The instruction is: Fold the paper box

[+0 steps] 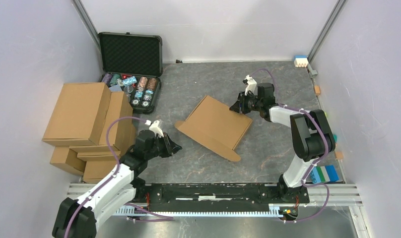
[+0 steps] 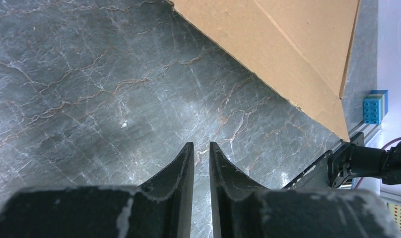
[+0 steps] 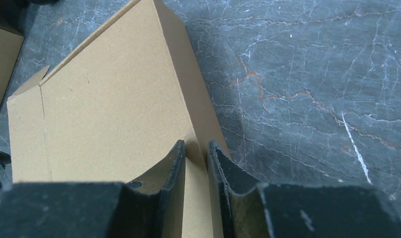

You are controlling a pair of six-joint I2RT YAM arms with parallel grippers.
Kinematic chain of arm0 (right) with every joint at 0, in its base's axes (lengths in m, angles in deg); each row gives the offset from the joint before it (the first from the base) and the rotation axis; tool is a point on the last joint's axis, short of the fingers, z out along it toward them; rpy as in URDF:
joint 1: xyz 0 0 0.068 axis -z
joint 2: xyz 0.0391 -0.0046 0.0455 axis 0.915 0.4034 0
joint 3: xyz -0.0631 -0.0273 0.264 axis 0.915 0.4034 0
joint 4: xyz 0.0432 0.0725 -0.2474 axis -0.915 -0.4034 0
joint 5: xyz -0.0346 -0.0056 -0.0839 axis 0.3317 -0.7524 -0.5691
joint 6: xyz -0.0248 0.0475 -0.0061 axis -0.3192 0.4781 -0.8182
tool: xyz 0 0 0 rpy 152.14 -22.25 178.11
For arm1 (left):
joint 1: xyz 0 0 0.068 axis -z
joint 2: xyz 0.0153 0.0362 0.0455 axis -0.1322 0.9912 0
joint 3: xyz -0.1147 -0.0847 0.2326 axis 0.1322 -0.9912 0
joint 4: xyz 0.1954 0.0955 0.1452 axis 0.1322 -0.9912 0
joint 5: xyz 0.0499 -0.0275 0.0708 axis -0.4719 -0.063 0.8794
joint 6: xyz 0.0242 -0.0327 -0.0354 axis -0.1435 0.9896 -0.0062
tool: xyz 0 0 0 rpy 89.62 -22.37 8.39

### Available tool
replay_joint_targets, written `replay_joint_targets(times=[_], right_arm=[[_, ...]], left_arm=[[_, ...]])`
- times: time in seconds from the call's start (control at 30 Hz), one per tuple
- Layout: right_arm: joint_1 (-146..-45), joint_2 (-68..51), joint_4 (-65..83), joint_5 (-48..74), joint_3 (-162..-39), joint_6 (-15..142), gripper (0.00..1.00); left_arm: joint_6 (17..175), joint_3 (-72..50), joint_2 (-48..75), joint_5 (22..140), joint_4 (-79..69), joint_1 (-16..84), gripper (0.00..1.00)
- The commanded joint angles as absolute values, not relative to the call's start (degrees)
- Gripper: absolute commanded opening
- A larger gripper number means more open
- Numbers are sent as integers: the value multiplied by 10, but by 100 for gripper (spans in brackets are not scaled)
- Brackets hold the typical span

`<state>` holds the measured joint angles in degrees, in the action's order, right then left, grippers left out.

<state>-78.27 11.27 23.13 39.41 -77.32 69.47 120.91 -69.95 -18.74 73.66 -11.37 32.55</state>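
The paper box (image 1: 216,126) is plain brown cardboard, lying partly folded mid-table, with a flat top panel and a flap along its near edge. My right gripper (image 1: 236,106) is at the middle of its far right edge. In the right wrist view its fingers (image 3: 194,145) are nearly shut, a narrow slit over the fold edge of the paper box (image 3: 104,99). I cannot tell whether they touch it. My left gripper (image 1: 176,147) hovers left of the box. In the left wrist view it (image 2: 201,146) is almost shut over bare table, nothing between the fingers, with the paper box (image 2: 288,44) ahead.
A pile of ready-made brown cartons (image 1: 84,124) fills the left side. Behind it, a black foam-lined case (image 1: 131,49) stands open with poker chips (image 1: 139,89) in it. Blue blocks (image 1: 325,173) lie at the right near edge. A metal rail (image 1: 213,191) runs along the front.
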Motion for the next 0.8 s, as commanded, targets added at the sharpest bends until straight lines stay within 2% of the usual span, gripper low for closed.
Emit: replay_joint_targets(times=[0.0, 0.27, 0.47, 0.63, 0.77], right_arm=[[-781, 155, 163, 325, -774, 650, 25], [-780, 171, 132, 271, -792, 640, 25], [-781, 203, 109, 257, -812, 637, 26], [-777, 216, 101, 237, -820, 642, 26], [-750, 247, 124, 307, -822, 666, 23]], left_arm=[[1236, -707, -170, 714, -52, 326, 23], [1272, -748, -107, 708, 81, 328, 20], [1263, -735, -58, 721, 114, 345, 19], [1286, -748, 27, 728, 233, 365, 19], [1299, -744, 101, 738, 309, 389, 19]])
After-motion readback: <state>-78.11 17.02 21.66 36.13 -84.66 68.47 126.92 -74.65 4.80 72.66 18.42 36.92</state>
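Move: The right fingers already straddle the paper box's far right edge; the box's middle lies about 7 cm left of that hand, 9 cm back and some 3 cm below, its long near flap about 10 cm left and 15 cm back, roughly 1 cm lower. From the free left hand that flap is some 11 cm to the right, 3 cm ahead, nearly level; the box's middle is 15 cm right, 10 cm ahead, 3 cm below. Keeping its nearly shut fingers astride the far right edge, one over the top panel and one against the outer side, the right hand drags the paper box forward over the table by some 3.5 cm, hardly turning. Meanwhile the left hand, empty and almost closed, sinks and slides to its right about 3.5 cm each way, coming in low from the left towards the box's near flap without touching it. ##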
